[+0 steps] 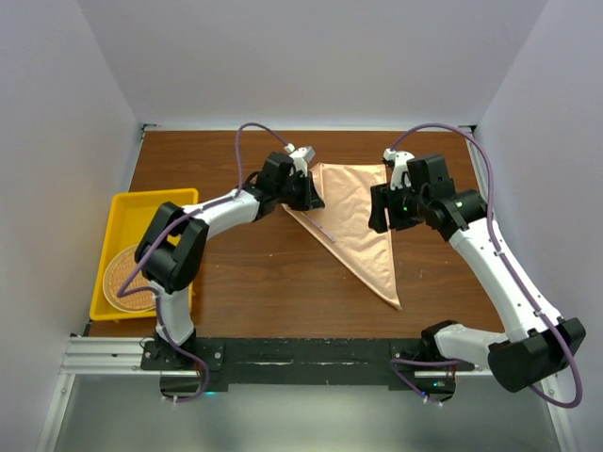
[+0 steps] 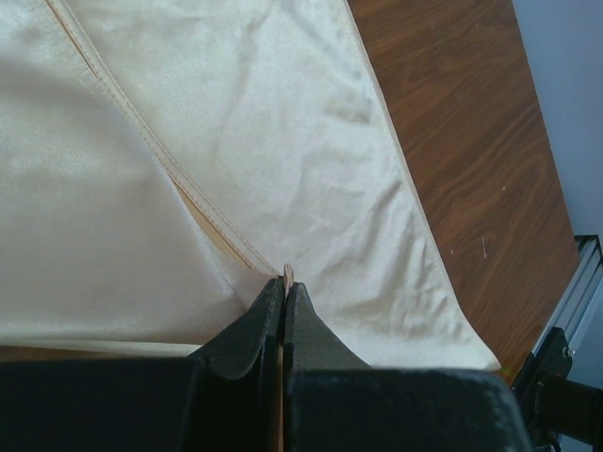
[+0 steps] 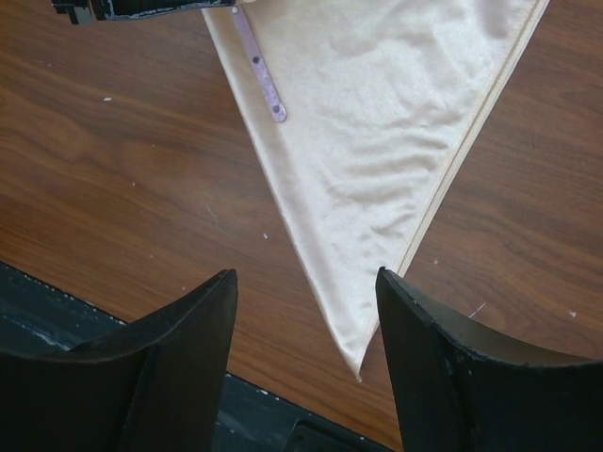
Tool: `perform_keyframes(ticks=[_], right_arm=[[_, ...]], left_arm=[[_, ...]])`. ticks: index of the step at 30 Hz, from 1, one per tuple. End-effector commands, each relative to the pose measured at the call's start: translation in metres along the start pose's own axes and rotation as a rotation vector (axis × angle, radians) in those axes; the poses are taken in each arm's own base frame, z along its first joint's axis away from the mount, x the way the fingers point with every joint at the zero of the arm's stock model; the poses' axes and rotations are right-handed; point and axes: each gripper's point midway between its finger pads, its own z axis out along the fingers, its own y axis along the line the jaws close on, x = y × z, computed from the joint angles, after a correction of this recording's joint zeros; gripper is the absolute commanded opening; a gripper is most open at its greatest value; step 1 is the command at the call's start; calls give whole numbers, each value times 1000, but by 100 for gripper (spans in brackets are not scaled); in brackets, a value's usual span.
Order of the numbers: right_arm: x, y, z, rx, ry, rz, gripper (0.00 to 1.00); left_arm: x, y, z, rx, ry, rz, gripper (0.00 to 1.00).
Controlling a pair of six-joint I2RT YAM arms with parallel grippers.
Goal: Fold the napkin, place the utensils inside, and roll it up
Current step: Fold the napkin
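The peach napkin [image 1: 353, 221] [image 2: 283, 122] [image 3: 377, 141] lies folded into a long triangle whose tip points at the near edge. A slim pale purple utensil [image 1: 323, 229] [image 3: 261, 71] rests along its left edge. My left gripper [image 1: 311, 198] [image 2: 285, 280] sits at that edge, jaws shut, with a small peach tab of cloth pinched between the tips where a hem seam runs in. My right gripper [image 1: 379, 226] [image 3: 306, 278] hovers at the napkin's right edge, open and holding nothing. In the right wrist view the napkin's tip shows between its fingers.
A yellow tray [image 1: 141, 202] at the left holds a round woven mat [image 1: 127, 278]. The black rail [image 1: 301, 353] [image 3: 188, 395] runs along the near table edge. White walls close in the back and both sides.
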Motion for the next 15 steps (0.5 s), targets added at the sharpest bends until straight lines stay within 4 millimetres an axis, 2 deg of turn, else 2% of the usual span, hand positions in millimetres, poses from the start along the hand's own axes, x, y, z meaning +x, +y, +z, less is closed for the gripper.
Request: perform_keyframes(ticks=[1,6,15], right_arm=[[-6,-2,-4,6,-43,7,65],[-4,-2,-3,7,-39,13,65],[2,-2,0,2,-23,18,65]], left_arm=[[21,0,4,13,43,-3,0],[39,3,11,15,86,-12,0],[57,7,20,15,124,-15,4]])
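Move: The left hand holds the napkin's corner above the fork: the fork's middle lies some 8 cm below, about 2 cm back and 2 cm left. The napkin's near tip is roughly 22 cm back and 20 cm right of this hand; its far right corner is about 13 cm ahead and 16 cm right. From the right hand, the fork lies about 10 cm ahead, 16 cm left and 19 cm down. The left hand, still pinching the napkin corner, lowers about 5 cm and back about 3 cm, towards the fork. ##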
